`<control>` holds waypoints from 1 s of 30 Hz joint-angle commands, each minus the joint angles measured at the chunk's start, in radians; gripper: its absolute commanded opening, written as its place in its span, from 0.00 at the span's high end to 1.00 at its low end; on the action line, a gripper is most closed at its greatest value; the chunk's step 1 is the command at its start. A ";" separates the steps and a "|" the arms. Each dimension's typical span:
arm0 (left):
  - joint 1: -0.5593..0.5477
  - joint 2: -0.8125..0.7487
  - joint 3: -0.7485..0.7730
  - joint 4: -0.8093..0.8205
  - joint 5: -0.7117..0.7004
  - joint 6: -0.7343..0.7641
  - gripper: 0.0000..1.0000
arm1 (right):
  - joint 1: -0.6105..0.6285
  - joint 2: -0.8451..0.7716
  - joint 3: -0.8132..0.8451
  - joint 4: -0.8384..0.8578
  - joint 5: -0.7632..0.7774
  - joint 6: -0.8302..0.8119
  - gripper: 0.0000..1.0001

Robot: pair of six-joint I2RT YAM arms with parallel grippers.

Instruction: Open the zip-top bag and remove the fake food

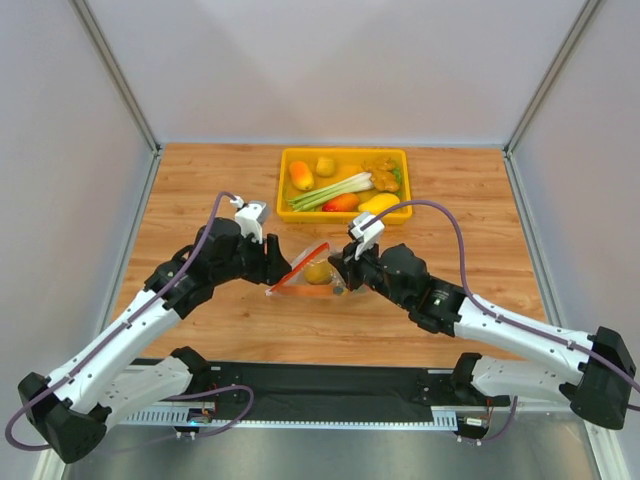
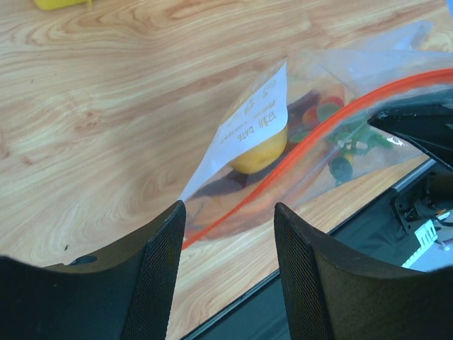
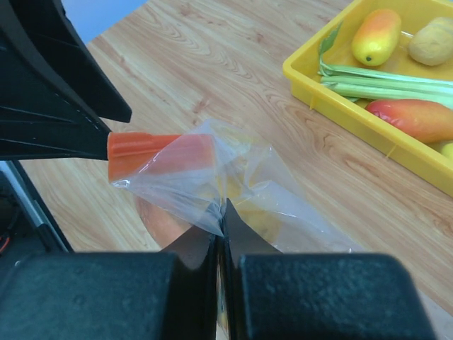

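Note:
The zip-top bag [image 1: 308, 272] lies raised off the wood between my two grippers, its red-orange zip strip [image 2: 304, 145] running diagonally. A yellow fruit [image 2: 260, 152] and small green bits [image 2: 348, 142] and red bits [image 2: 320, 95] show inside it, behind a white label. My left gripper [image 2: 230, 216] is open, and the low end of the strip lies just beyond its left fingertip. My right gripper [image 3: 221, 212] is shut on a fold of the clear bag film [image 3: 212, 188]. The slider tab and the meat slice are not in view.
A yellow tray [image 1: 345, 153] stands at the back centre with a leek [image 1: 332, 190], an orange-yellow fruit [image 1: 300, 175] and other toy foods; it also shows in the right wrist view [image 3: 354, 106]. The black base rail [image 1: 330, 385] runs along the near edge.

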 commanded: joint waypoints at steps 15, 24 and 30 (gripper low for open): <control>-0.059 0.089 -0.050 0.159 0.136 0.048 0.41 | -0.135 -0.030 0.052 -0.015 -0.297 0.152 1.00; -0.117 0.136 -0.045 0.150 0.110 0.070 0.83 | -0.168 -0.010 0.069 -0.047 -0.313 0.212 1.00; -0.122 0.130 0.022 0.068 0.107 0.122 1.00 | -0.181 -0.019 0.090 -0.142 -0.305 0.183 0.92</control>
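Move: To the left hand's right lies the stretch of red zip edge that it goes for, about 4 cm across, 2 cm back and 4 cm below the open fingers. The yellow fruit inside the bag sits some 9 cm right of that hand, 1 cm ahead and 7 cm down. From the right hand, which already pinches the bag's clear plastic, the zip stretch is about 10 cm left, 5 cm back and 4 cm below; the fruit is 5 cm left, 2 cm back and 7 cm below. Swinging right about 5 cm and then sinking some 4 cm while easing back slightly, the left hand brings its open fingers down over the red zip edge, turning about 15 degrees clockwise, and shuts them late to pinch it. The right hand keeps its pinch on the plastic almost in place, tipping its fingers down by about 15 degrees. ##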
